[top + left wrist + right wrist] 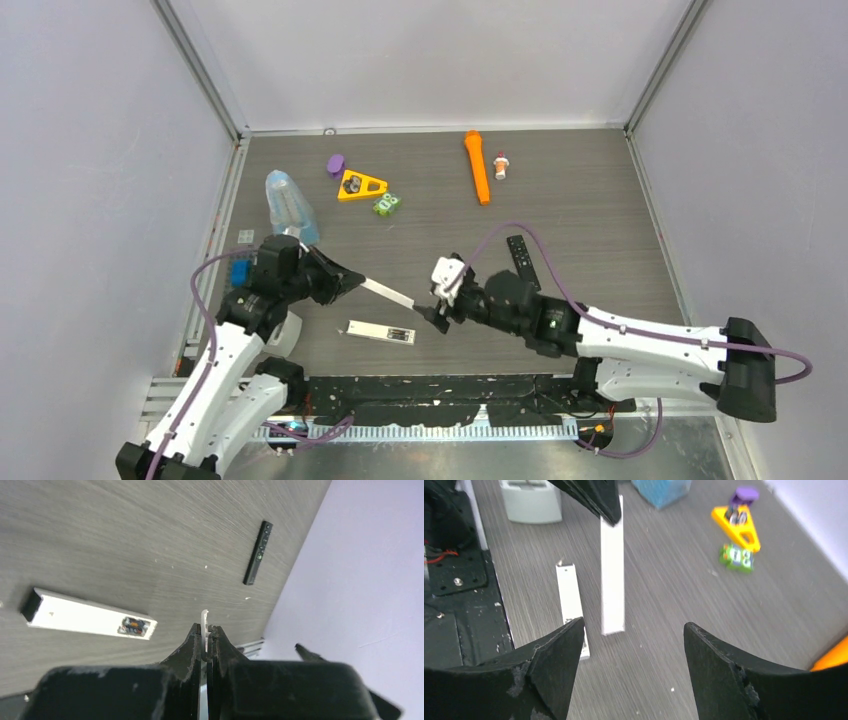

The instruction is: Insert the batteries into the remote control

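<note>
The remote control is a slim white bar lying flat near the front edge, also visible in the left wrist view with a small opening at one end. My left gripper is shut on a thin white strip that sticks out toward the right arm. My right gripper stands open just beyond the strip's free end, touching nothing. Small dark cylinders, seemingly the batteries, sit in the remote's opening.
A black remote lies behind the right arm. At the back lie an orange torch, a small figure, a purple piece and a green cube. A clear-blue bottle lies behind the left arm.
</note>
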Robot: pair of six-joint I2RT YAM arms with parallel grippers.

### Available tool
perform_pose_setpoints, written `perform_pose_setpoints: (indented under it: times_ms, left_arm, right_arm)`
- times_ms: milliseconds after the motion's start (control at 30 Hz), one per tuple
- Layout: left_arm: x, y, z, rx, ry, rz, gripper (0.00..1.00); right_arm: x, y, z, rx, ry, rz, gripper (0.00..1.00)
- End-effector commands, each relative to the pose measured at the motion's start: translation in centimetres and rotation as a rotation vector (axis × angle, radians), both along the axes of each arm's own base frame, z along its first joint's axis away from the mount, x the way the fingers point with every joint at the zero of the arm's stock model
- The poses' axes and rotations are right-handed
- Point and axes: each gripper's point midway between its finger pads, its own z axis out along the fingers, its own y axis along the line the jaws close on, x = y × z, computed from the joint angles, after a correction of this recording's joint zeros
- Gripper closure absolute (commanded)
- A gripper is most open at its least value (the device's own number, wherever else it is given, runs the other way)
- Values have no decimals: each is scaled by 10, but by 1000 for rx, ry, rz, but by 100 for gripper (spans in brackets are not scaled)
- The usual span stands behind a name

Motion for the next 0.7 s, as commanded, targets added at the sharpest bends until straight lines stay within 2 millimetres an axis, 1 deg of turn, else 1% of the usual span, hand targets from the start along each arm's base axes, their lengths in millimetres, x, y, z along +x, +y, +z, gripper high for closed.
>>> perform_pose_setpoints:
  times_ms: [0,100,133,167,233,333,400,467,533,567,600,633,667]
  left_arm:
    - [-19,5,18,-94,170,136,100]
    - [-18,4,45,-173,171,193,100]
    - [-18,4,52,-192,174,206,100]
    - [-20,4,58,-210,176,217,100]
    - [-22,4,70,-231,164,218,100]
    - [-27,3,78,-246,155,207,100]
    - [-31,1,78,-257,162,194,100]
    - [-35,0,77,-261,168,184,100]
    - [-37,0,74,-269,174,178,100]
    - [-39,-1,73,-274,176,176,100]
    - [-39,-1,73,-277,172,176,100]
    - [-38,-1,73,-279,164,175,100]
    - [-37,-1,72,-279,165,176,100]
  right_arm:
    - [-5,2,57,265,-274,-32,22]
    - [-14,-5,63,374,-462,7,23]
    - [-18,-5,62,388,-495,32,23]
    - [-19,-8,63,408,-553,32,23]
    - [-21,-6,62,408,-608,43,23]
    - [-25,1,61,408,-644,71,23]
    - [-26,3,67,431,-678,64,23]
    - [-26,7,69,436,-702,62,24]
    - [-27,12,75,455,-725,67,28]
    - [-27,16,73,450,-725,79,35]
    - [-27,19,75,453,-726,84,40]
    - [-28,24,71,444,-722,100,48]
    - [-28,28,68,435,-719,107,51]
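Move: The battery cover's free end hangs about 9 cm to the right of the left fingers that hold its other end, some 2 cm back and 6 cm lower. From the open right hand that end is about 3 cm left, 1 cm ahead and 10 cm below. The white remote control lies on the table about 9 cm left, 2 cm ahead and 20 cm below the right hand; the black remote is roughly 21 cm right, 17 cm ahead, as low. The battery cover, still pinched in the shut left fingers, is carried up about 7 cm and a little back, its free end tilting up towards the right hand. The right hand first draws back some 2 cm, dips slightly, then comes left and up, rolling and tilting its fingers upward about 40 degrees to bring them around the free end, and starts to close at the last; touch can't be made out. ##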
